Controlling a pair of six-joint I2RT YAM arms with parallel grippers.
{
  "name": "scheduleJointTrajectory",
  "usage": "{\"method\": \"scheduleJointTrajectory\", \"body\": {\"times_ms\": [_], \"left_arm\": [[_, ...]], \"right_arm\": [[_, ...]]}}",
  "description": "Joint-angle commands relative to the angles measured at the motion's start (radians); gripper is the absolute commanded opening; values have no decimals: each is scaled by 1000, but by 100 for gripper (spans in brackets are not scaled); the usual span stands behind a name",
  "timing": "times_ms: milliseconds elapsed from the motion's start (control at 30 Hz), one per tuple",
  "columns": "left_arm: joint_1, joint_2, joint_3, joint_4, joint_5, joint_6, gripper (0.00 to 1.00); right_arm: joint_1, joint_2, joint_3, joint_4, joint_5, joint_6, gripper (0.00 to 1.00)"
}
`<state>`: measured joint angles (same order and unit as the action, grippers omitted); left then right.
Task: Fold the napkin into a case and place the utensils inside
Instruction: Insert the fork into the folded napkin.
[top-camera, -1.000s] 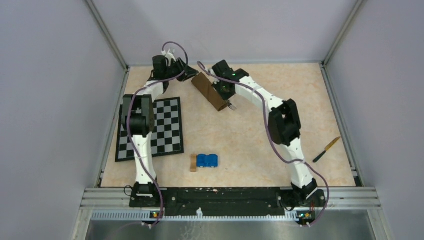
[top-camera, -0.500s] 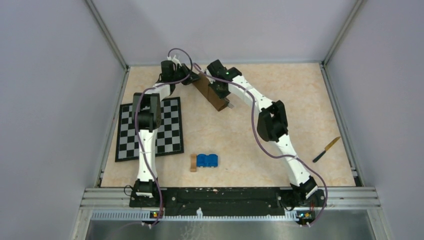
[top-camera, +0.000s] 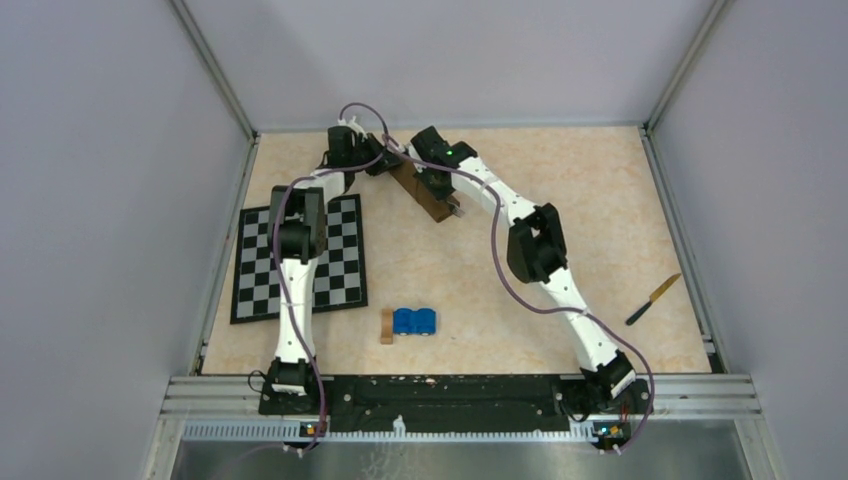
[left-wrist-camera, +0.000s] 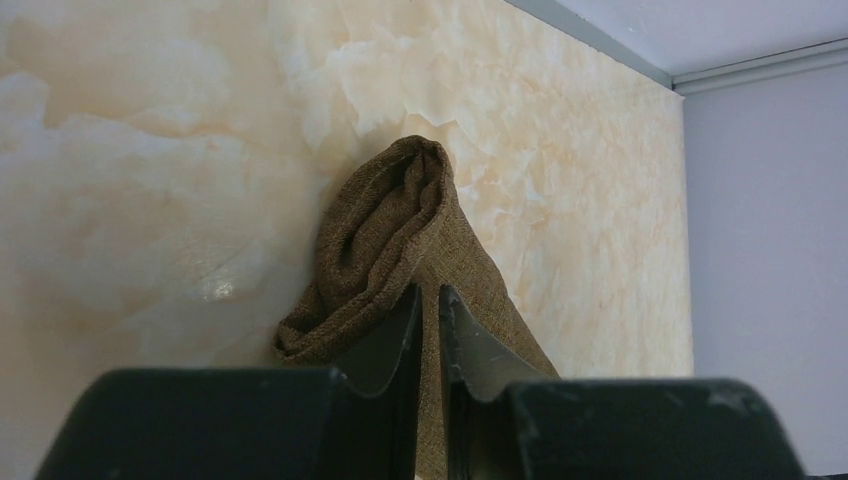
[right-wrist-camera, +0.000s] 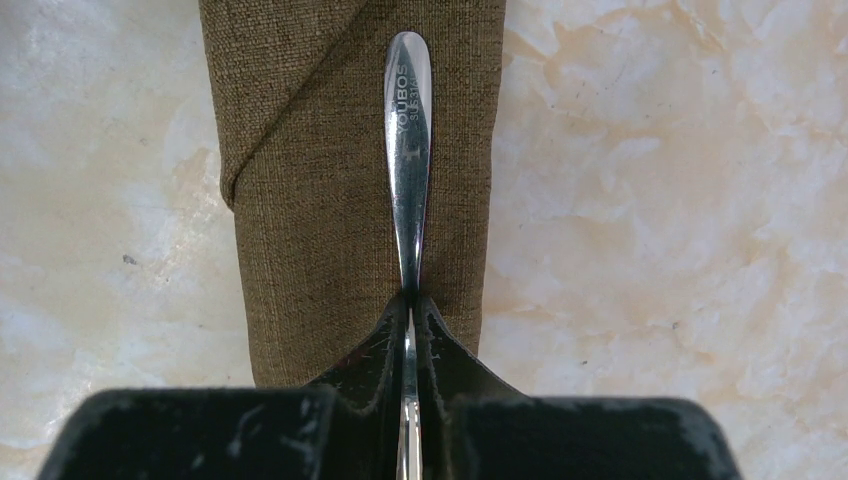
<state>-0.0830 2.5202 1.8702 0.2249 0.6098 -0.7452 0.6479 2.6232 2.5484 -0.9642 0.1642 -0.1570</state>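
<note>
The dark brown napkin, folded into a long narrow case (top-camera: 418, 188), lies slantwise at the far middle of the table. My left gripper (left-wrist-camera: 428, 292) is at its far end, shut on a bunched fold of the case (left-wrist-camera: 385, 225). My right gripper (right-wrist-camera: 411, 297) is shut on a shiny metal utensil handle (right-wrist-camera: 408, 150), which lies along the top of the case (right-wrist-camera: 320, 250). In the top view the left gripper (top-camera: 380, 163) and right gripper (top-camera: 443, 190) meet over the cloth. A second utensil, a knife (top-camera: 654, 298), lies far right.
A black-and-white checkered mat (top-camera: 340, 255) lies at the left under the left arm. A small tan wooden block (top-camera: 387, 326) and a blue object (top-camera: 414, 321) sit near the front middle. Grey walls enclose the table on three sides.
The left arm came down onto the case's far end and its jaws closed on the cloth. The right arm shifted slightly toward the far left, still holding the utensil.
</note>
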Motion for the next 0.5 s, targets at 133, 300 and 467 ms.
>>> {"method": "scheduleJointTrajectory", "body": {"times_ms": [133, 300, 467], "left_arm": [[-12, 1, 22, 4, -21, 39, 15], [-14, 2, 26, -11, -25, 50, 15], [-14, -3, 21, -28, -25, 58, 15]], "right_arm": [[16, 16, 69, 86, 23, -7, 18], [26, -86, 60, 78, 48, 73, 39], [24, -382, -278, 138, 44, 302, 52]]}}
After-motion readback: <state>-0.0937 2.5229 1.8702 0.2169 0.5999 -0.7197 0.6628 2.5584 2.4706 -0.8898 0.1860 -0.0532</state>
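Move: The right hand has the fork pinched near its neck over the napkin's near-right end. The folded napkin's middle lies about 5 cm ahead and 5 cm left, about 1 cm below; the fork's middle is some 2 cm ahead and 1 cm left. The chessboard's middle is roughly 16 cm back and 32 cm left of the right hand. From the left hand, at the napkin's far-left end, the napkin's middle is about 6 cm back and 6 cm right. The right fingers let go of the fork, spreading from shut to about half open, just after the hand has sunk a last half centimetre. The hand drifts about 1 cm forward and left along the napkin, then draws straight back by as much while rising some 2 cm off the fork. The left hand stays nearly still, fingers almost shut, keeping its hold on the napkin's far-left end. ##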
